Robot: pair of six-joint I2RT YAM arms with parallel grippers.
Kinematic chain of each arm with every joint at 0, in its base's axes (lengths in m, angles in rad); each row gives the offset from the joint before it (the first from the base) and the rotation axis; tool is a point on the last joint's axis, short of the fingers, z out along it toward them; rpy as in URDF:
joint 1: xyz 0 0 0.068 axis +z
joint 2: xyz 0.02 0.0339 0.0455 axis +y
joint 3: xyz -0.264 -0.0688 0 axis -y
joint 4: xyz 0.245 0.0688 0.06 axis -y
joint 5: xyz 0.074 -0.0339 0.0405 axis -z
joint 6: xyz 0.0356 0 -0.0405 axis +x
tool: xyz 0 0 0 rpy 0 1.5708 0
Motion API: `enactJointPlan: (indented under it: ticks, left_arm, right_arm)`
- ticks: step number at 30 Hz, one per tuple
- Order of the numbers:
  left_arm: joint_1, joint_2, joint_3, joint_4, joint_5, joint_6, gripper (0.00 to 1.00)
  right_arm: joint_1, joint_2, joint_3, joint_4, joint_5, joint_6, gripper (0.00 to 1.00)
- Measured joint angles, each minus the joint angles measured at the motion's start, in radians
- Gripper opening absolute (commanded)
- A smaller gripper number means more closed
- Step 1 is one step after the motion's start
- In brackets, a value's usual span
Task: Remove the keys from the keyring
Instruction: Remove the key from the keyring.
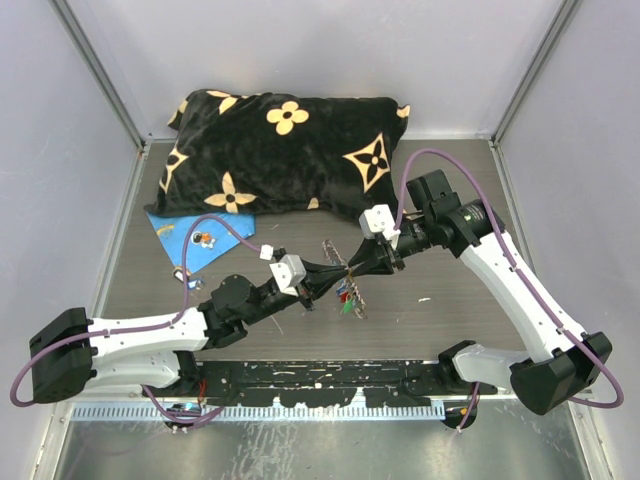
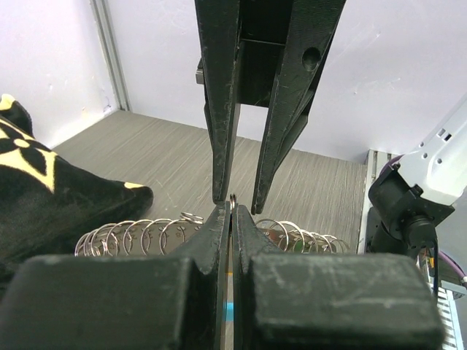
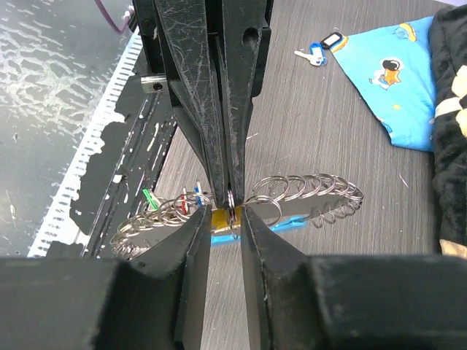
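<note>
The keyring [image 3: 310,187] is a chain of silver rings arching over the table between the two arms, also seen as the keyring [image 1: 333,254] from above and as the keyring [image 2: 131,235] in the left wrist view. Tiny keys [image 3: 182,202] with green, red and blue heads hang on its front part, and the keys [image 1: 346,297] dangle below the grippers. My left gripper [image 2: 231,208] is shut on one ring at the chain's top. My right gripper [image 3: 226,215] faces it tip to tip, open, with that ring in the gap between its fingers.
A black pillow [image 1: 290,150] with tan flowers lies at the back. A blue printed cloth [image 1: 180,235] is at the left, with loose tagged keys [image 3: 321,51] beside it. A yellow and light-blue piece [image 3: 288,222] hangs under the chain.
</note>
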Motion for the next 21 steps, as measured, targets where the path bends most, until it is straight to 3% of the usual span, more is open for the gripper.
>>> enactJointPlan:
  ticks: [9, 10, 14, 21]
  left_arm:
    - [0.0, 0.001, 0.0, 0.003, 0.001, -0.014, 0.0]
    - [0.0, 0.001, 0.0, 0.004, 0.002, -0.016, 0.0]
    - [0.001, 0.001, 0.0, 0.008, 0.002, -0.016, 0.0]
    - [0.004, 0.001, -0.004, 0.014, 0.018, -0.017, 0.03]
  right_arm:
    - [0.0, 0.0, -0.018, 0.014, -0.002, 0.003, 0.28]
    - [0.0, 0.0, -0.018, 0.015, -0.002, 0.003, 0.26]
    - [0.0, 0.0, -0.019, 0.014, -0.003, 0.002, 0.02]
    - [0.0, 0.006, -0.019, 0.01, -0.006, -0.007, 0.01]
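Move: The two hands face each other almost tip to tip. The small metal ring standing out of the left fingertips lies about 1 cm to the right hand's left and 1 cm below it, level with it fore and aft, and about 1 cm to the left hand's right. From the right hand, the yellow key tag is some 3 cm down, 1 cm back and 1 cm left; the red key tag is about 5 cm back, 1 cm left and 4 cm down. The right hand, its fingers partly open around the small metal ring, sinks only about half a centimetre without turning, then stays there and closes its fingertips almost shut, so that they pinch the ring right against the left hand's tips. The left hand holds its place with shut fingers and keeps its own pinch on the ring, with the big keyring still hanging below both hands. ##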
